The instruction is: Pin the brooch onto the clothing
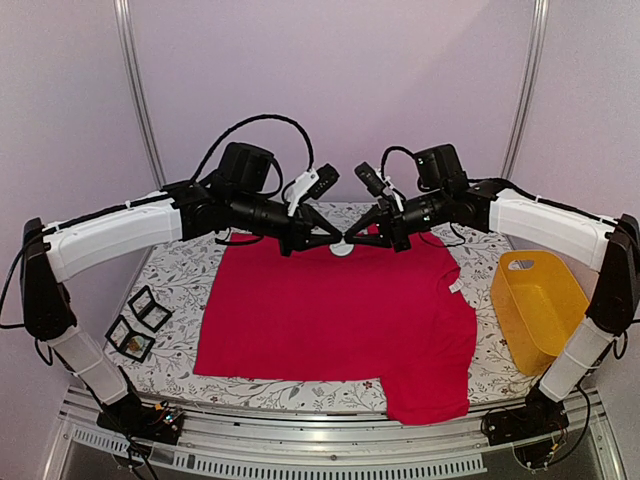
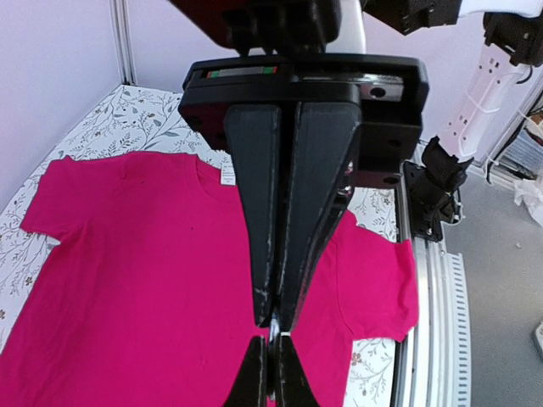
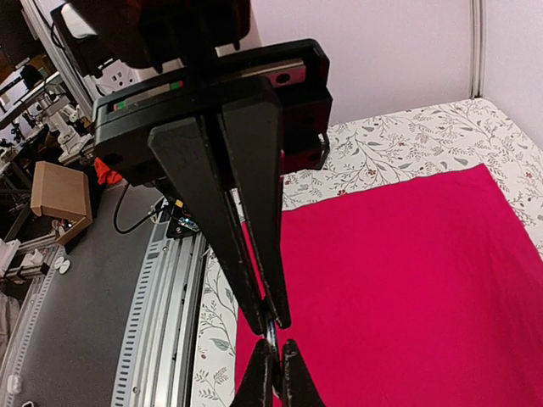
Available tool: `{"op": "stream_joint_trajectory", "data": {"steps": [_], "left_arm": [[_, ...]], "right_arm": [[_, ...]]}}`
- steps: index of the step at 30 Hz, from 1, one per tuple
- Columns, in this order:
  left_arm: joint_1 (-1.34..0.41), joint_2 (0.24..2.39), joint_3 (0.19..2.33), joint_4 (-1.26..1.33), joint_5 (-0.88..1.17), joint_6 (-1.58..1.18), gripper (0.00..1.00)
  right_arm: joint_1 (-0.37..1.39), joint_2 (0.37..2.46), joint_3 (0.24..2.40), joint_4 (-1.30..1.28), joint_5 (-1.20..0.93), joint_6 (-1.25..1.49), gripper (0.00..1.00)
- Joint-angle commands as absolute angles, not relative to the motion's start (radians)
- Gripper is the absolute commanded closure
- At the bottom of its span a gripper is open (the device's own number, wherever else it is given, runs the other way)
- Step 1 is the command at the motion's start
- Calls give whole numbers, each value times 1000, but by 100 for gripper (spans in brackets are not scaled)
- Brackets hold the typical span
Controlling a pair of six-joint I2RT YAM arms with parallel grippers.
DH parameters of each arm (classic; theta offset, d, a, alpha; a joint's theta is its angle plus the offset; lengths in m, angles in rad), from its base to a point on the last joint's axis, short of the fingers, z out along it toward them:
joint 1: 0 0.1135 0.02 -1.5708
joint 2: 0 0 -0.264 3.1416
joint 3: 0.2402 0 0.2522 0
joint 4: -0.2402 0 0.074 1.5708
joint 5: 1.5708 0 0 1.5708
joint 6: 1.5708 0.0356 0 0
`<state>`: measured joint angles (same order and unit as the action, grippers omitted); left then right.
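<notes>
The red T-shirt (image 1: 330, 320) lies flat on the floral tablecloth, neck toward the right. Its white label (image 2: 227, 174) shows at the collar. My left gripper (image 1: 335, 238) and right gripper (image 1: 351, 237) meet tip to tip in the air above the shirt's body. A small pale brooch (image 1: 343, 249) sits between them. In the left wrist view the left gripper (image 2: 276, 320) is shut on a thin edge-on piece, the brooch (image 2: 277, 332). The right wrist view shows the right gripper (image 3: 273, 320) shut on the same brooch (image 3: 271, 334), over the shirt (image 3: 407, 297).
A yellow bin (image 1: 540, 300) stands at the table's right side. Several small black frames (image 1: 140, 320) lie at the left edge on the tablecloth (image 1: 180, 270). The shirt's near sleeve hangs past the table's front edge.
</notes>
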<state>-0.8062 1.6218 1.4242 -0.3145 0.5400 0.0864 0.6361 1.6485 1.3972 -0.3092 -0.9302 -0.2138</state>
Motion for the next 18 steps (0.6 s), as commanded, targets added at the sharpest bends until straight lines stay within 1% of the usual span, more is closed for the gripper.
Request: {"op": "stream_joint_trajectory", "data": {"steps": [1, 6, 7, 8, 9, 10, 11, 13, 16, 18], "left_arm": [[-820, 1631, 1451, -317, 568, 106, 100], [-820, 1634, 1450, -310, 558, 99, 100], [-819, 1632, 1451, -302, 543, 91, 96], [-817, 1629, 1450, -291, 525, 77, 80], [-814, 1625, 1448, -276, 497, 63, 61], [-810, 1616, 1439, -256, 471, 45, 47], [-802, 1598, 1425, -225, 445, 30, 40], [-791, 1548, 1368, -116, 404, 6, 30], [-786, 1453, 1197, 153, 370, -47, 22], [-784, 1400, 1073, 359, 393, -105, 18]], "right_arm": [[640, 1661, 1425, -336, -914, -222, 100], [640, 1648, 1428, -325, -933, -217, 100], [640, 1645, 1427, -312, -929, -210, 100], [640, 1637, 1424, -278, -922, -194, 100], [639, 1631, 1414, -237, -916, -176, 100], [640, 1616, 1395, -175, -913, -133, 100], [640, 1599, 1370, -103, -902, -92, 100], [640, 1541, 1295, 112, -850, 25, 100], [643, 1447, 1145, 446, -760, 180, 100], [650, 1402, 1059, 669, -705, 285, 100]]}}
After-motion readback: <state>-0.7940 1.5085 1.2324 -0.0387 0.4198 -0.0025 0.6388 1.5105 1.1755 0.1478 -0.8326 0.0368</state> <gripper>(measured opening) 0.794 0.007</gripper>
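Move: The brooch sits right between my two hands, which meet fingertip to fingertip: its middle is about 1 cm to the right and 1 cm back of my left hand, and about 1 cm to the left and 1 cm back of my right. The red clothing lies spread on the table roughly 27 cm below both hands, its middle some 4 cm farther out than either. After a short joint hold I let the brooch go from my left hand, opening its fingers wide and easing that hand forward, left and up by roughly 3 cm in all. My right fingers keep their pinch on the brooch's edge and lift it about 4 cm, away from the clothing, tipping the fingertips upward by some 10 degrees with a slight clockwise swing. ##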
